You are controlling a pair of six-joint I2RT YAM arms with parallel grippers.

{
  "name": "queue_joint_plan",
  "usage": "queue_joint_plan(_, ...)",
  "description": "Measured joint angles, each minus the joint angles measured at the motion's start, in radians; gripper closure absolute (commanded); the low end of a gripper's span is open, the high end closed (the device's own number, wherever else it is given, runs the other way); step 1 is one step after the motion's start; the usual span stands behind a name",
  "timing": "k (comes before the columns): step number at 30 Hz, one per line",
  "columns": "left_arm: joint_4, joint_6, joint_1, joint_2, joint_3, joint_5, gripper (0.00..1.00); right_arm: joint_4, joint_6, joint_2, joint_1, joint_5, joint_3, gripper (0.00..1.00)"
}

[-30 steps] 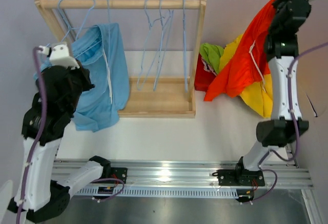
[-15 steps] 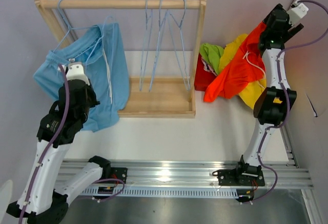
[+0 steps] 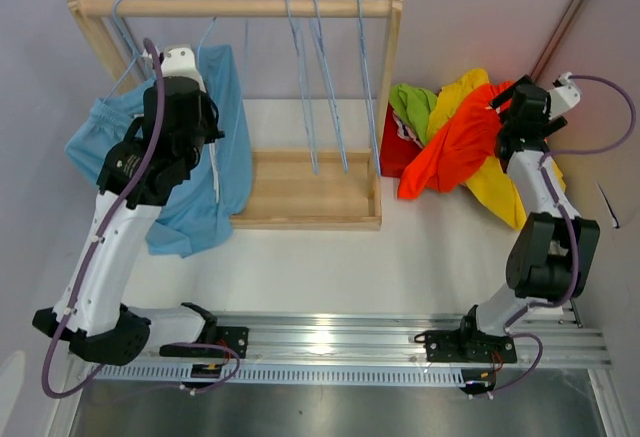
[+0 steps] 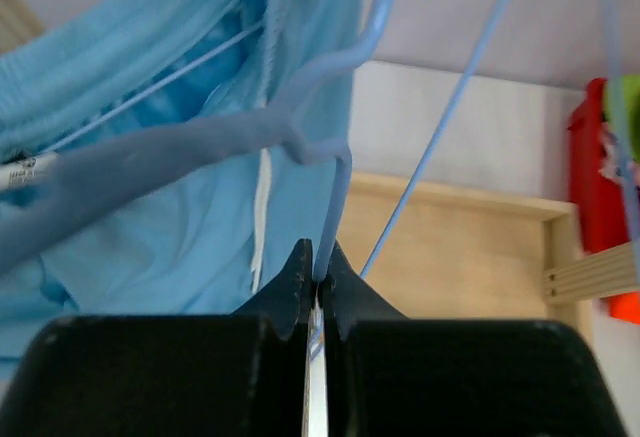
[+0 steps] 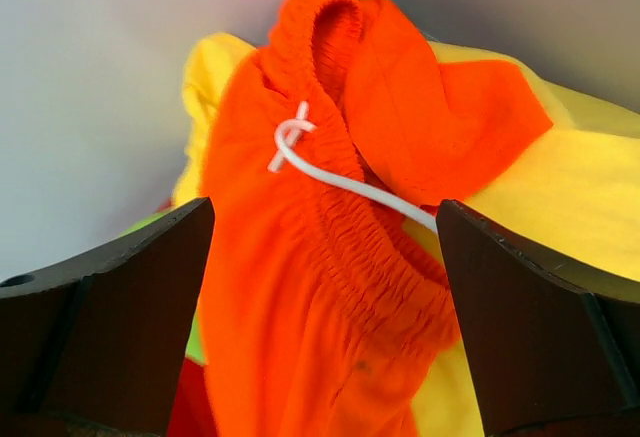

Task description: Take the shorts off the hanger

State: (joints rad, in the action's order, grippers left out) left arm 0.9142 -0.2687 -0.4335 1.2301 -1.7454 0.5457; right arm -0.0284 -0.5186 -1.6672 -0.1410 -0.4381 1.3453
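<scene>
The light blue shorts [image 3: 222, 172] hang on a blue hanger [image 4: 200, 142] at the left end of the wooden rack, and fill the left wrist view [image 4: 170, 247]. My left gripper [image 4: 318, 262] is shut on that hanger's thin wire, up against the shorts [image 3: 188, 97]. The orange-red shorts [image 3: 455, 152] lie on a pile right of the rack, over the yellow shorts [image 3: 510, 192] and beside the lime green shorts [image 3: 412, 107]. My right gripper [image 3: 503, 109] is open just above the orange-red waistband [image 5: 330, 287]. The pink patterned shorts are hidden.
The rack has a wooden rod [image 3: 250, 5], a right post [image 3: 390, 87] and a tray base [image 3: 310, 197]. Three empty blue hangers [image 3: 322, 87] hang on the rod. A red piece of fabric [image 3: 398, 152] lies under the pile. Grey walls stand behind and to the right.
My left arm has risen from low by the shorts to the hanger. My right arm has come down from high up, and the orange-red shorts now lie on the pile.
</scene>
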Motion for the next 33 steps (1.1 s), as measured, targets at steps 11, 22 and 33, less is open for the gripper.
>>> queue_joint_plan(11,0.089,0.034,-0.233,0.114,-0.367,0.165,1.0,-0.08,-0.082,0.309,0.086,0.002,-0.169,0.0)
queue_joint_plan(22,0.041,0.096,-0.243,0.103,-0.308,0.116,1.0,-0.085,-0.083,0.449,0.104,0.001,-0.341,0.0)
queue_joint_plan(33,-0.002,0.158,-0.245,0.239,-0.328,-0.011,1.0,-0.089,-0.09,0.576,0.084,0.002,-0.491,0.0)
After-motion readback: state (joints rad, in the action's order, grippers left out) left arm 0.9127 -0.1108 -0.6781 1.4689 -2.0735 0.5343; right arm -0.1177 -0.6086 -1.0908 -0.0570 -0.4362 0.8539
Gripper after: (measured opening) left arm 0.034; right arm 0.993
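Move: The left hand holds the empty blue hanger. The free stretch of rail just right of the blue shorts is about 16 cm ahead of it, 5 cm right and 14 cm above. The blue shorts hang some 10 cm ahead, 9 cm left and 15 cm below, and the nearest empty hanger is 8 cm ahead, 16 cm right and 3 cm higher. From the right hand, the blue shorts are roughly 70 cm left and 10 cm back at similar height; the dropped orange shorts lie 3 cm ahead, 5 cm left, 13 cm below. Still pinching the hanger, the left hand lifts about 9 cm, drifting right and slightly back, then comes down some 5 cm while going farther right and forward, turning clockwise about 15 degrees to bring the hook over the rail. The open right hand backs off about 12 cm from the orange shorts, first rising 8 cm and shifting left, then sinking partway, fingers tilting up slightly. ##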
